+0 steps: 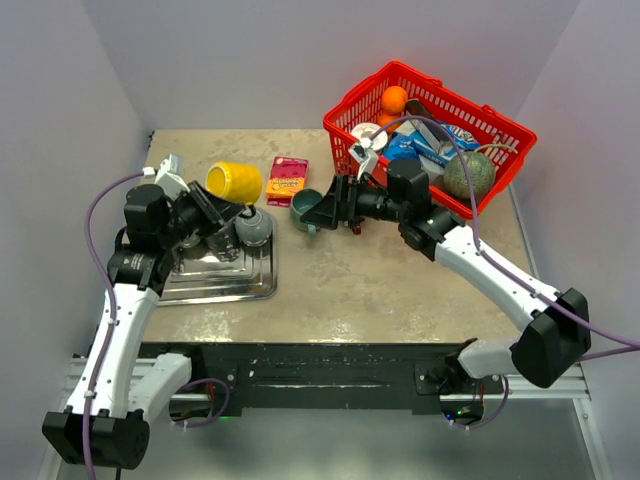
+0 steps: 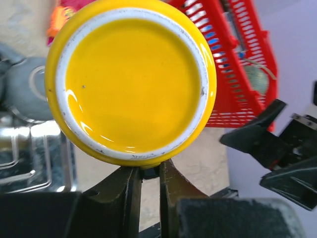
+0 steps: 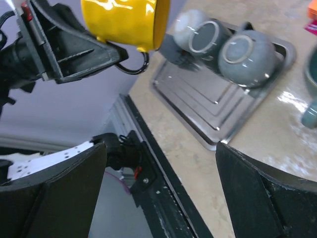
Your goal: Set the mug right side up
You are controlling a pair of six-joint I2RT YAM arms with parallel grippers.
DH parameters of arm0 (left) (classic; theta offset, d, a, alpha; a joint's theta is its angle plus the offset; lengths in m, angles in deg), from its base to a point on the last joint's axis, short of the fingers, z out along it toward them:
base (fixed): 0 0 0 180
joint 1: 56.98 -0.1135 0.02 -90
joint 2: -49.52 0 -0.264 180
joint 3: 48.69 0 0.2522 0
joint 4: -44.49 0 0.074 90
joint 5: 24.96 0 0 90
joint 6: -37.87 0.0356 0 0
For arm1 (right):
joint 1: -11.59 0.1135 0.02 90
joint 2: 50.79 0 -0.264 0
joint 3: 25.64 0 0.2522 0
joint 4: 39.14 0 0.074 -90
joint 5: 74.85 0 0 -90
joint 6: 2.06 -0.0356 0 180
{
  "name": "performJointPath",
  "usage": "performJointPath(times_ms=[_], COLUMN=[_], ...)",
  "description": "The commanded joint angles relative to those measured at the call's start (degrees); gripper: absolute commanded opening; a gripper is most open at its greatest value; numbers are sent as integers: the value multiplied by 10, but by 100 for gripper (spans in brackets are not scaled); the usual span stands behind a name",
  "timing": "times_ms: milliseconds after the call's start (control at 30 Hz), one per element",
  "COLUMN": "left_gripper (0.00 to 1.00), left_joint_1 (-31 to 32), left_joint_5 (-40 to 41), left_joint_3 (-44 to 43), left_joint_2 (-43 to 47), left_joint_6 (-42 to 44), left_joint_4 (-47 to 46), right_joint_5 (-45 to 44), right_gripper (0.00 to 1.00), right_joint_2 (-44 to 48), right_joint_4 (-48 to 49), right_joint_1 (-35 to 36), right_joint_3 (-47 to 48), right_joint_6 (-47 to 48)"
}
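Note:
A yellow mug [image 1: 235, 182] hangs above the back left of the table, tipped on its side. Its white-ringed base [image 2: 131, 82] faces the left wrist camera. My left gripper [image 2: 150, 171] is shut on the mug's dark handle, just below the base. From the right wrist view the yellow mug [image 3: 124, 22] is in the air over the table, its handle loop pinched between the left fingers [image 3: 106, 52]. My right gripper [image 1: 325, 205] stands wide open at mid-table with nothing between its fingers [image 3: 161, 148].
A metal tray [image 1: 250, 285] lies at front left with upside-down grey mugs [image 3: 246, 52] in it. A green mug [image 1: 308, 208] sits by the right gripper. A pink packet [image 1: 287, 178] lies behind. A red basket [image 1: 430, 130] of groceries stands at back right.

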Motion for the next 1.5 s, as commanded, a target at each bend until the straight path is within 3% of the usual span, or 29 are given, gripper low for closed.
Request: performJointPath(times_ms=[0,67,267,467,933,1033,1400,1467], left_gripper=[0,0,0,0,0,0,0,0], left_joint_1=[7,13,19,22,26,26,28,29], left_joint_5=[-120,-140,-162,-190,-209,-210,-207,-206], left_joint_3=[-46,-38,10,29,45,52,77,82], left_joint_2=[15,20,50,52,67,67,76,79], left_joint_6=[-55,-79,-120,-155,-163,-159,-157,-155], left_joint_4=[-180,-226,-390,-483,-509,-503,-500,-492], right_joint_5=[62,63,76,62,23,-1,-22,-21], right_gripper=[95,95,89,88,78,71,31,16], right_joint_2=[4,-4,-54,-82,-69,-68,-83,-82], right_joint_4=[114,139,352,378,396,388,396,398], right_joint_1=[24,29,37,60,84,89,116,117], right_joint_3=[22,20,5,62,75,78,84,83], right_joint_6=[-43,-82,-269,-257,-235,-226,-233,-233])
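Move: The left hand still holds the yellow mug by its handle, the body's middle some 4 cm ahead of the left fingers and 5 cm above; the open right gripper it is brought to waits about 14 cm to the right at much the same height. From the right hand that mug is some 15 cm left, 5 cm ahead and 4 cm up; far below it the green mug sits about 9 cm ahead and 3 cm left, the red mug 12 cm ahead and 6 cm right. Some 23 cm below the left hand, a grey mug on the tray lies 8 cm straight ahead. The left hand keeps its grip on the yellow mug's handle and lifts it about 13 cm while easing back and to the right, its fingers tilting well upwards, then nearly holds still with the mug's mouth turned to the other gripper. The right hand comes to meet it, rising about 12 cm and going left 8 cm with its fingertips tipping up some 30 degrees, and once there shuts its wide-open fingers around the handle, which both grippers now hold. ##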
